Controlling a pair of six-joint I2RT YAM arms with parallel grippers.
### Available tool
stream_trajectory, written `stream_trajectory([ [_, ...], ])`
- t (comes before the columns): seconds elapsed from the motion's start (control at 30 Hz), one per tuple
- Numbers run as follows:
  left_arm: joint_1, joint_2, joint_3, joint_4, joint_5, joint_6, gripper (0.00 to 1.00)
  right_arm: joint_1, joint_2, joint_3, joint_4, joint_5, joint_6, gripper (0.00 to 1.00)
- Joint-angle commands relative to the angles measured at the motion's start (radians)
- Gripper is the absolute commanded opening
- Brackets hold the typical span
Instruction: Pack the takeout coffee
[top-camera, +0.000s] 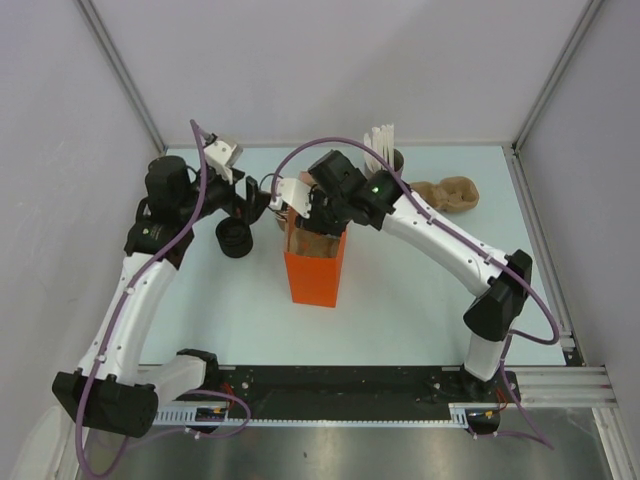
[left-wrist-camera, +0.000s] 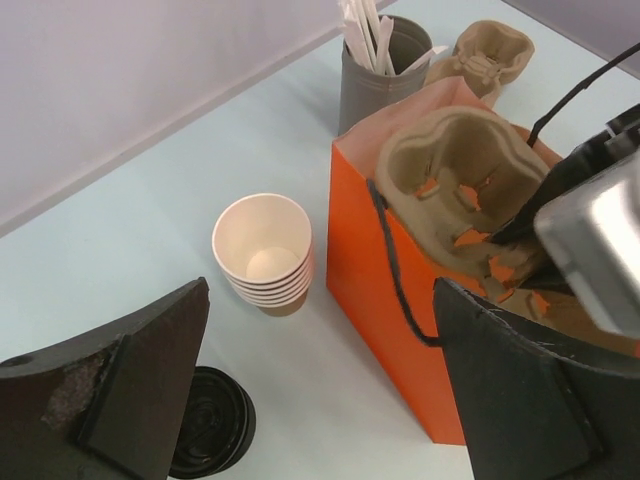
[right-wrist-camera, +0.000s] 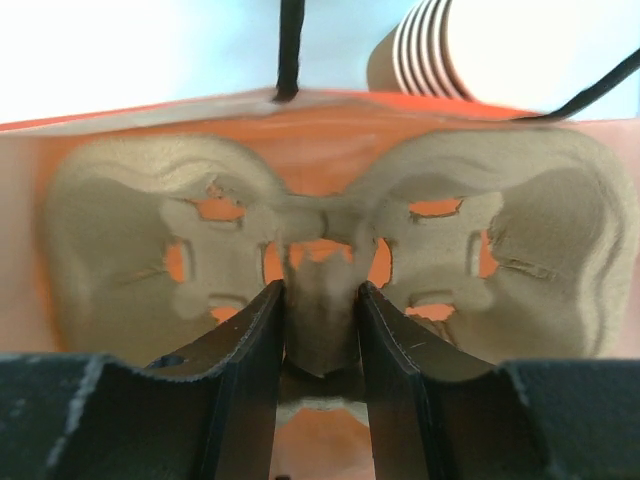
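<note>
No takeout coffee shows in any view. An orange paper bag (top-camera: 315, 275) (left-wrist-camera: 390, 300) (right-wrist-camera: 320, 155) stands upright mid-table with its black cord handles. A tan pulp cup carrier (top-camera: 318, 245) (left-wrist-camera: 450, 160) (right-wrist-camera: 130, 230) sits in the bag's mouth, tilted, its upper part above the rim. My right gripper (top-camera: 305, 215) (right-wrist-camera: 320, 290) comes from above and is shut on the carrier's centre post. My left gripper (top-camera: 258, 205) (left-wrist-camera: 322, 290) hovers open just left of the bag, with nothing between its fingers.
A stack of lidless tan cups (left-wrist-camera: 262, 250) (right-wrist-camera: 470, 50) stands left of the bag. A stack of black lids (top-camera: 235, 238) (left-wrist-camera: 212, 435) lies nearer the left arm. A grey holder of white stirrers (top-camera: 383, 150) (left-wrist-camera: 375, 75) and spare pulp carriers (top-camera: 448, 195) (left-wrist-camera: 490, 50) stand at the back.
</note>
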Motion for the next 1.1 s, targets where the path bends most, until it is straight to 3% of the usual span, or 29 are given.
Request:
stream_trajectory([
  [0.0,-0.017,0.002,0.061,0.044,-0.007,-0.017,0.95,-0.027,0.024,0.06,-0.036,-0.053,-0.009,0.39],
  [0.17,-0.023,0.004,0.052,0.05,-0.01,-0.014,0.76,-0.054,0.05,0.089,-0.063,-0.091,-0.008,0.39],
  [0.5,-0.032,0.004,0.033,0.058,-0.034,-0.007,0.63,-0.066,0.067,0.132,-0.111,-0.166,-0.005,0.39],
  [0.67,-0.035,0.005,0.032,0.058,-0.042,-0.006,0.58,-0.076,0.096,0.143,-0.128,-0.196,-0.005,0.39],
  [1.07,-0.04,-0.002,0.029,0.065,-0.059,-0.007,0.56,-0.12,0.166,0.203,-0.168,-0.255,0.008,0.4],
])
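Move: The right hand grips the cup tray at its middle, inside the bag's mouth; the bag's middle lies roughly 11 cm straight below. The cup stack is about 12 cm ahead of this hand and 9 to its left, the straw holder some 17 ahead and 15 to the right, both some 17 lower. The left hand's target, the bag's near-side handle, is about 6 cm to its right, 1 ahead and 4 lower; from there the cup stack is 9 ahead, 7 right and 26 lower. Still pinching the tray by its centre rib, the right hand works it down into the bag: a short dip, a slight rise, then down again, about 3 cm lower in all and 1 cm forward, the wrist tilting a good 10 degrees. The left hand rises 1 cm, then holds beside the handle while its wide-open fingers close to a bit over half; a touch on the handle can't be made out. ##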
